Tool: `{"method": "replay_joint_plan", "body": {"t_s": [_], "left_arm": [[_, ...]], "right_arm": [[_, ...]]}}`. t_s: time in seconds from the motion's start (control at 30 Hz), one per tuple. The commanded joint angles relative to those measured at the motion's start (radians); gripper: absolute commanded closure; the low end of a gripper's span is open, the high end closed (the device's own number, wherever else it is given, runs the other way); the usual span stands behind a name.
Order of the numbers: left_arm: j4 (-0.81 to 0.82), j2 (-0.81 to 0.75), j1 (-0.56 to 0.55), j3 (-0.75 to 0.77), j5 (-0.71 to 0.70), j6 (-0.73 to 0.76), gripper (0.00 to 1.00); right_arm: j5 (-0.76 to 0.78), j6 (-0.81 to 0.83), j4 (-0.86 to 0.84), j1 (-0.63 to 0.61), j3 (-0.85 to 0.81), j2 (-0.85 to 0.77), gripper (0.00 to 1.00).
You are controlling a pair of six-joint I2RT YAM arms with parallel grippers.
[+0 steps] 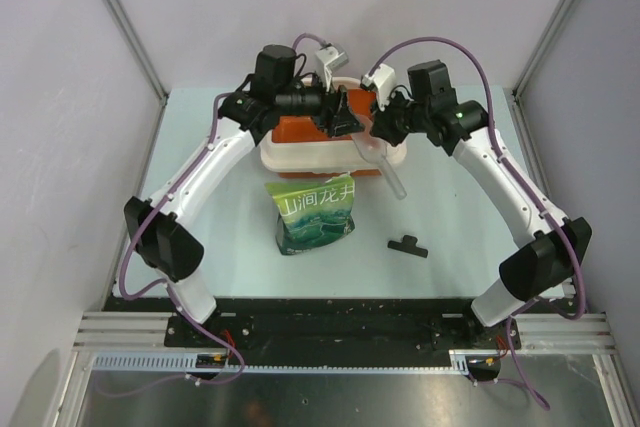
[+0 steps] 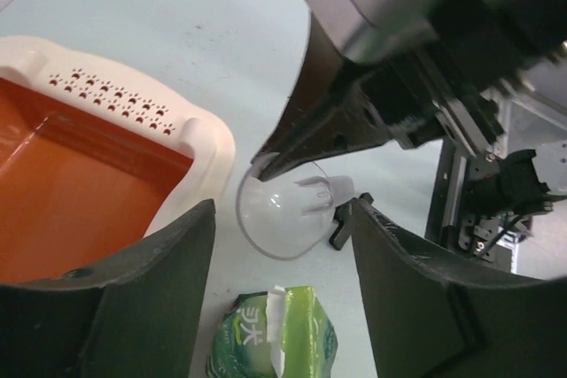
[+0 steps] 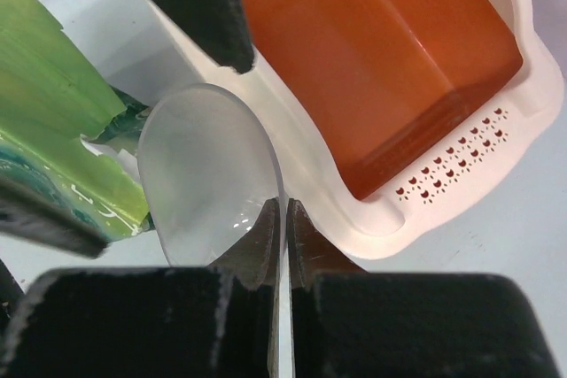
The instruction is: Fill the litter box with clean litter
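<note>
The litter box [image 1: 300, 158] sits at the back centre, orange inside with a cream rim [image 2: 209, 142] and a perforated end [image 3: 452, 158]. Its orange floor is bare, and no clean litter shows in any view. My right gripper [image 3: 285, 206] is shut on the edge of a clear plastic scoop [image 3: 209, 174], holding it just beside the box's near rim [image 3: 354, 212]. The scoop [image 2: 282, 219] looks empty. My left gripper [image 2: 282, 210] hangs open above the box's edge, with the scoop between its fingers [image 2: 151, 263]. In the top view the left gripper [image 1: 340, 113] and right gripper [image 1: 378, 133] nearly meet.
A green pouch [image 1: 317, 212] with white characters stands in front of the box, its top torn open [image 2: 275, 334]. It also shows in the right wrist view [image 3: 53, 112]. A small black clip [image 1: 407, 245] lies on the table to the pouch's right.
</note>
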State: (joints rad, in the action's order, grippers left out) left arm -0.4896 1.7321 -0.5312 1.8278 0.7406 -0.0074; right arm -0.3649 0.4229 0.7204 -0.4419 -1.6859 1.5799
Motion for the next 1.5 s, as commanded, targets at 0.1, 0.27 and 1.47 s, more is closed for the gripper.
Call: {"method": "replay_joint_plan", "body": {"t_s": [0.1, 0.27, 1.47], "left_arm": [[0.009, 0.004, -0.01, 0.024, -0.087, 0.037, 0.46], [0.009, 0.001, -0.012, -0.015, -0.064, 0.043, 0.7], [0.155, 0.032, 0.089, -0.124, 0.014, -0.301, 1.0]], "right_arm": [[0.032, 0.045, -0.015, -0.043, -0.046, -0.049, 1.0], [0.038, 0.045, -0.021, -0.046, -0.035, -0.066, 1.0], [0.145, 0.096, -0.187, -0.027, 0.428, -0.284, 0.21]]}}
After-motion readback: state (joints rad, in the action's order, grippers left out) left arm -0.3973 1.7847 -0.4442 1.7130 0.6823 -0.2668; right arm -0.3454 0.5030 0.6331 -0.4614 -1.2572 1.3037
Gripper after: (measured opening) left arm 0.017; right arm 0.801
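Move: The clear scoop, its rim still pinched by the right fingers, has its middle some 7 cm to the left hand's right, 4 cm back and 5 cm below, with the near rim already between the open left fingers. From the right hand the scoop's middle is about 5 cm back, 2 cm right and 3 cm down. The litter box centres roughly 13 cm ahead, 9 cm left and 22 cm below; the litter bag is 10 cm back, 14 cm left and 19 cm below. The left hand stays almost in place while its fingers close on the scoop's rim, then carries the scoop about 5 cm down and 4 cm forward, with a tilt and a slight counter-clockwise turn of about 20 degrees in all. Once the left has shut, the right lets go and opens wide, backs off some 5 cm to its right, then swings back about 7 cm and down 5 cm, partly leftwards again, bringing its open fingers towards the scoop's handle without a visible grip on it. ##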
